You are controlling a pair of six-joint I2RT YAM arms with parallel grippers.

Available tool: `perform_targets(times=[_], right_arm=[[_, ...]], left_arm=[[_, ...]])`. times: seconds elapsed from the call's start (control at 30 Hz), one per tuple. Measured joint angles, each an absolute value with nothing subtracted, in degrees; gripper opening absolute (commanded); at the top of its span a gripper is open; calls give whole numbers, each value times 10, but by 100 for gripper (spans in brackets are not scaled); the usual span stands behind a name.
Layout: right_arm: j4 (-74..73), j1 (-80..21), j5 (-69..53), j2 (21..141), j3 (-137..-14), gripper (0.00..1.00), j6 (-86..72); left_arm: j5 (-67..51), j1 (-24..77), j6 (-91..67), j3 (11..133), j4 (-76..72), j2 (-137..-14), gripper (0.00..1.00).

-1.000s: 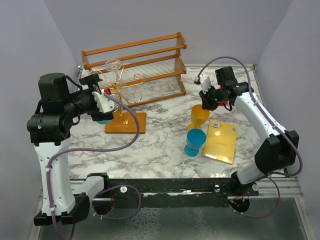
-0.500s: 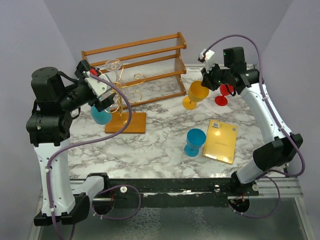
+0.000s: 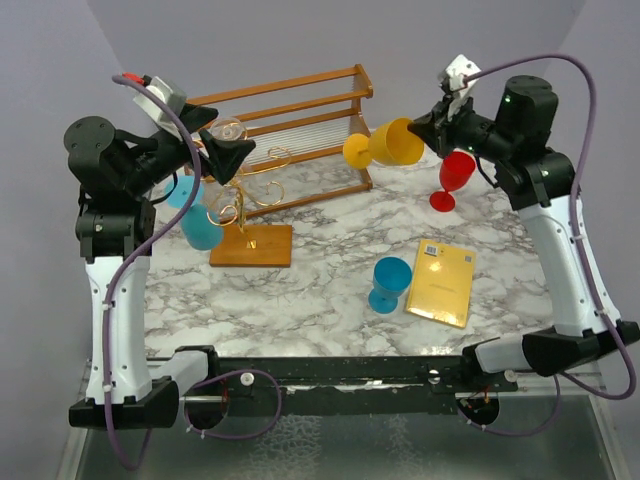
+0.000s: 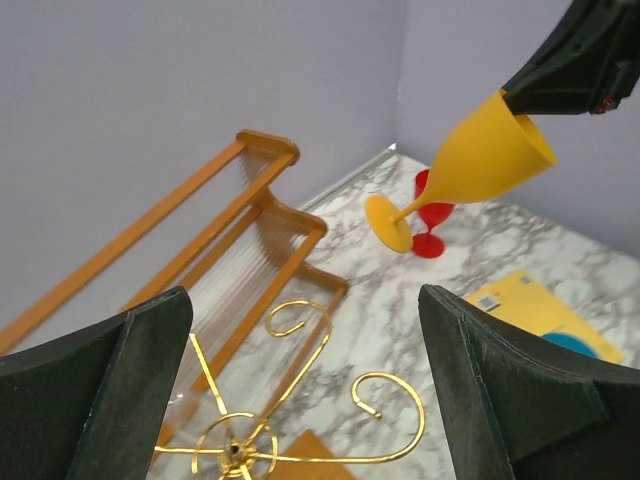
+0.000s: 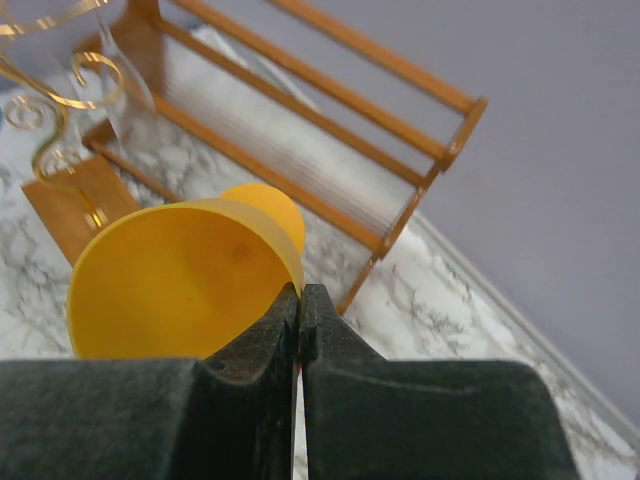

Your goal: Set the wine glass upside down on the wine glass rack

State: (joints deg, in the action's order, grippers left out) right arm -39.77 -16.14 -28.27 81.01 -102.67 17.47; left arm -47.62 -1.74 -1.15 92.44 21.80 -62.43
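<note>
A yellow wine glass (image 3: 390,143) (image 4: 490,155) (image 5: 170,285) hangs in the air on its side, foot pointing left, in front of the wooden shelf's right end. My right gripper (image 3: 430,128) (image 5: 300,300) is shut on its rim. The wine glass rack (image 3: 252,245), gold wire on an orange-brown base, stands at the left; its curled arms (image 4: 300,400) (image 5: 60,100) lie below my left gripper (image 3: 228,155) (image 4: 305,300), which is open and empty just above the rack's top. A blue glass is at the rack's left side.
A two-tier wooden slatted shelf (image 3: 270,120) (image 4: 250,220) (image 5: 320,130) runs along the back. A red glass (image 3: 453,178) (image 4: 430,215) stands at the back right. A blue glass (image 3: 389,283) and a yellow booklet (image 3: 443,283) lie near the front right.
My right arm has lifted the yellow glass off the table, carried it up and left, and tipped it sideways. My left gripper has risen from beside the rack to above its top.
</note>
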Motion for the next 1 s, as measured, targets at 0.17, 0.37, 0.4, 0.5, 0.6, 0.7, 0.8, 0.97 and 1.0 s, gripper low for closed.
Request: perform_targets(times=[0.17, 0.37, 0.4, 0.5, 0.6, 0.7, 0.8, 0.97, 1.0], right_arm=[[-328, -161, -323, 764, -1027, 1, 121], [-283, -161, -365, 757, -1027, 1, 68], [-279, -161, -372, 758, -1027, 1, 59], [-265, -161, -388, 758, -1027, 1, 38], [-253, -161, -401, 759, -1027, 1, 23], [-245, -161, -410, 761, -1027, 1, 13], [-239, -161, -414, 763, -1025, 1, 10], [-237, -161, -415, 765, -1022, 1, 7], [-237, -161, -414, 765, -1021, 1, 7]], left_arm=[[-474, -17, -179, 884, 120, -649, 90], [-462, 3, -304, 876, 68, -679, 78], [-458, 11, -319, 876, 62, -683, 76], [-445, 47, -347, 877, 57, -697, 70], [-433, 82, -364, 880, 57, -717, 64], [-423, 113, -375, 890, 62, -745, 60], [-414, 141, -381, 898, 68, -773, 57], [-399, 180, -383, 900, 82, -805, 50], [-397, 186, -383, 900, 84, -810, 48]])
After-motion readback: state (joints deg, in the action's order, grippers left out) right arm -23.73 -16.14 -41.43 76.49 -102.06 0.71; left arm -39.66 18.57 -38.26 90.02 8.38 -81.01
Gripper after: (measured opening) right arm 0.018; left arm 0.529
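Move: The yellow glass, its rim already pinched by the right hand, has its middle about 24 cm right, 11 cm ahead and 14 cm below the left hand, and some 3 cm ahead, 5 cm left and 4 cm below the right. The gold rack's top is about 3 cm right, 2 cm ahead and 20 cm below the left hand; the hung blue glass is some 4 cm left, 4 cm back and 22 cm below that hand. The left hand, half-closing, sweeps about 13 cm right towards the yellow glass's foot as the right lifts that glass. ##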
